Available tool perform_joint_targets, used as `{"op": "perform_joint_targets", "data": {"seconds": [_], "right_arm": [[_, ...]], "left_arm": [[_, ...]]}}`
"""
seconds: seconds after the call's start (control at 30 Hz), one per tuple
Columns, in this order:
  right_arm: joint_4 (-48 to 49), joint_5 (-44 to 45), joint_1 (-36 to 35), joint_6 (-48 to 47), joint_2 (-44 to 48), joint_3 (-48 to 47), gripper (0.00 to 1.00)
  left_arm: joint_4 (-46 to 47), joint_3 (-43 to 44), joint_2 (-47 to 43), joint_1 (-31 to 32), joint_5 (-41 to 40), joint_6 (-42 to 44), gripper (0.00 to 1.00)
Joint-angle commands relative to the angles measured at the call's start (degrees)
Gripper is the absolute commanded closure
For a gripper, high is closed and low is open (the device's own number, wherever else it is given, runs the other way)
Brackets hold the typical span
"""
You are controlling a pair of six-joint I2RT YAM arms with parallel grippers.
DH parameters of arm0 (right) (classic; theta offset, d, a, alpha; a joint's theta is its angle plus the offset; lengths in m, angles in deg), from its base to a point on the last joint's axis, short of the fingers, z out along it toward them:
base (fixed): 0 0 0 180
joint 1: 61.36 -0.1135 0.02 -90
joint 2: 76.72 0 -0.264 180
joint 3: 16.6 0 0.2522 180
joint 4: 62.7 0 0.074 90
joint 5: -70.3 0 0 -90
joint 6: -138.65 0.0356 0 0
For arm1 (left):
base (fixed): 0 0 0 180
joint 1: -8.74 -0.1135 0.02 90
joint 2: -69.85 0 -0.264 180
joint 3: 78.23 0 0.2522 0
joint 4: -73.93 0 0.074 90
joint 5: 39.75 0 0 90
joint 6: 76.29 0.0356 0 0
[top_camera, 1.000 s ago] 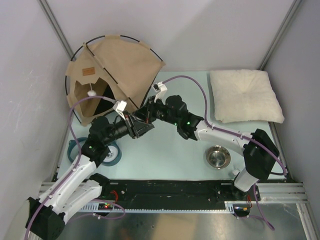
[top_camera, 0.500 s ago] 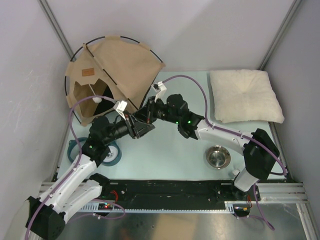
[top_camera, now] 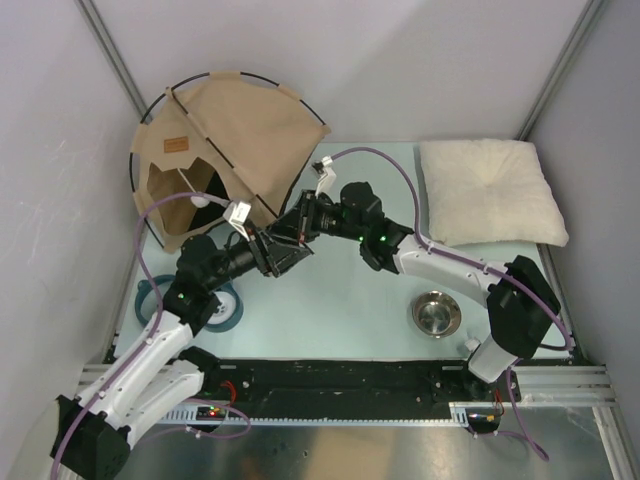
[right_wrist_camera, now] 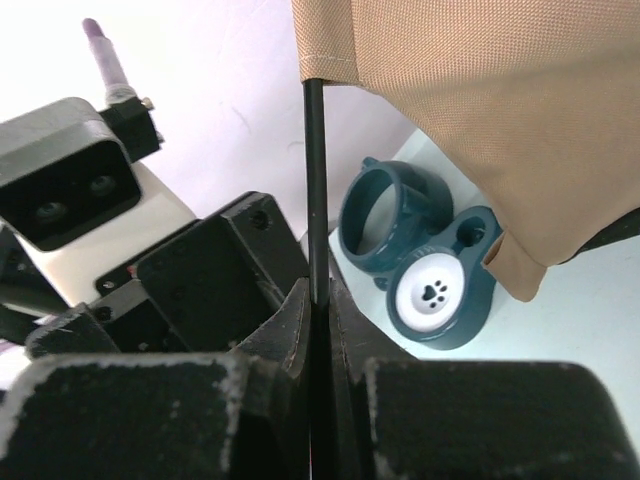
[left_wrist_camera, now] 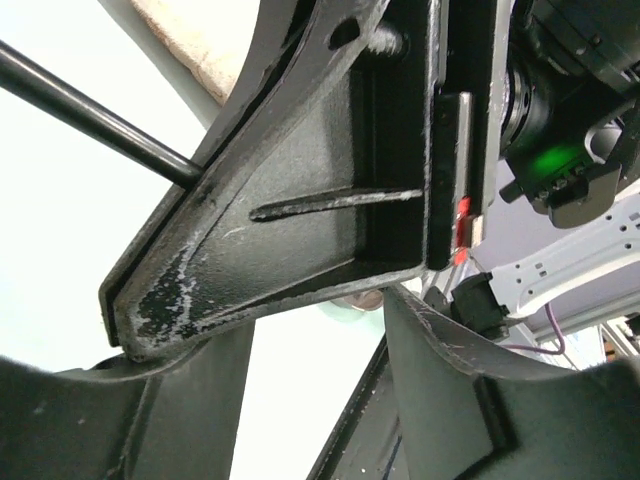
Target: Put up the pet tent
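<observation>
The pet tent (top_camera: 245, 135), tan fabric on thin black poles, stands at the back left with its brown label patch (top_camera: 177, 142) and white pompom (top_camera: 201, 199) facing me. My right gripper (right_wrist_camera: 318, 300) is shut on a black pole (right_wrist_camera: 315, 180) that comes out of the tent's fabric hem (right_wrist_camera: 480, 100). In the top view the right gripper (top_camera: 287, 230) sits at the tent's front right corner. My left gripper (top_camera: 272, 256) is just below it, open. In the left wrist view its jaws (left_wrist_camera: 320, 345) stand apart beneath the right gripper's black finger (left_wrist_camera: 300, 220), and the pole (left_wrist_camera: 90, 115) runs in from the left.
A cream pillow (top_camera: 490, 190) lies at the back right. A steel bowl (top_camera: 436, 314) sits near the right arm's base. A teal feeder with a paw print (right_wrist_camera: 430, 270) lies under the left arm (top_camera: 225, 305). Grey walls close in both sides.
The left gripper's jaws have spread apart from around the pole. The pompom has swung right and down. The right arm's wrist has shifted slightly toward the back.
</observation>
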Motion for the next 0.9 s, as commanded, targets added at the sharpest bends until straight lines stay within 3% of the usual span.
{"op": "perform_joint_targets", "data": {"seconds": [0.0, 0.17, 0.3, 0.57, 0.87], "right_arm": [[5.1, -9.6, -0.2, 6.7, 0.1, -2.4, 1.00], [7.6, -12.4, -0.3, 8.5, 0.1, -2.4, 1.00], [3.4, -12.7, -0.8, 6.0, 1.3, -3.0, 1.00], [-12.0, 2.1, -2.5, -8.5, 5.0, -3.4, 1.00], [-14.8, 8.1, -2.7, -14.0, 3.8, -3.2, 1.00]], "left_arm": [[3.5, 0.1, 1.6, -0.7, 3.6, 2.5, 0.39], [5.5, 1.0, 1.9, -1.0, 6.7, 4.4, 0.34], [4.2, 0.5, -0.1, -1.8, 2.4, 3.5, 0.37], [-9.2, -3.9, -10.3, -6.8, -8.1, 3.6, 0.31], [-19.7, 1.4, -20.4, -12.1, -13.4, 2.1, 0.22]]}}
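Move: The tent's corner tab hangs about 6 cm ahead of the open left hand, 12 cm to its left and roughly 6 cm lower; from the right hand, which grips the bare pole, it is some 3 cm ahead, 9 cm left and 9 cm down. The fabric sleeve's end lies about 4 cm ahead, 5 cm left and a touch above the right hand. The blue feeder stands some 23 cm left of the left hand, 5 cm back and 24 cm below. With its fingers opening wider, the left hand draws clear of the right gripper, going about 8 cm left towards the tent's corner tab, while its wrist turns some 20 degrees counter-clockwise. The right hand keeps the pole pinched just past the sleeve's end, first easing up and back a little, then sinking to about 2 cm below where it began, with its fingertips dipping some 10 degrees. ##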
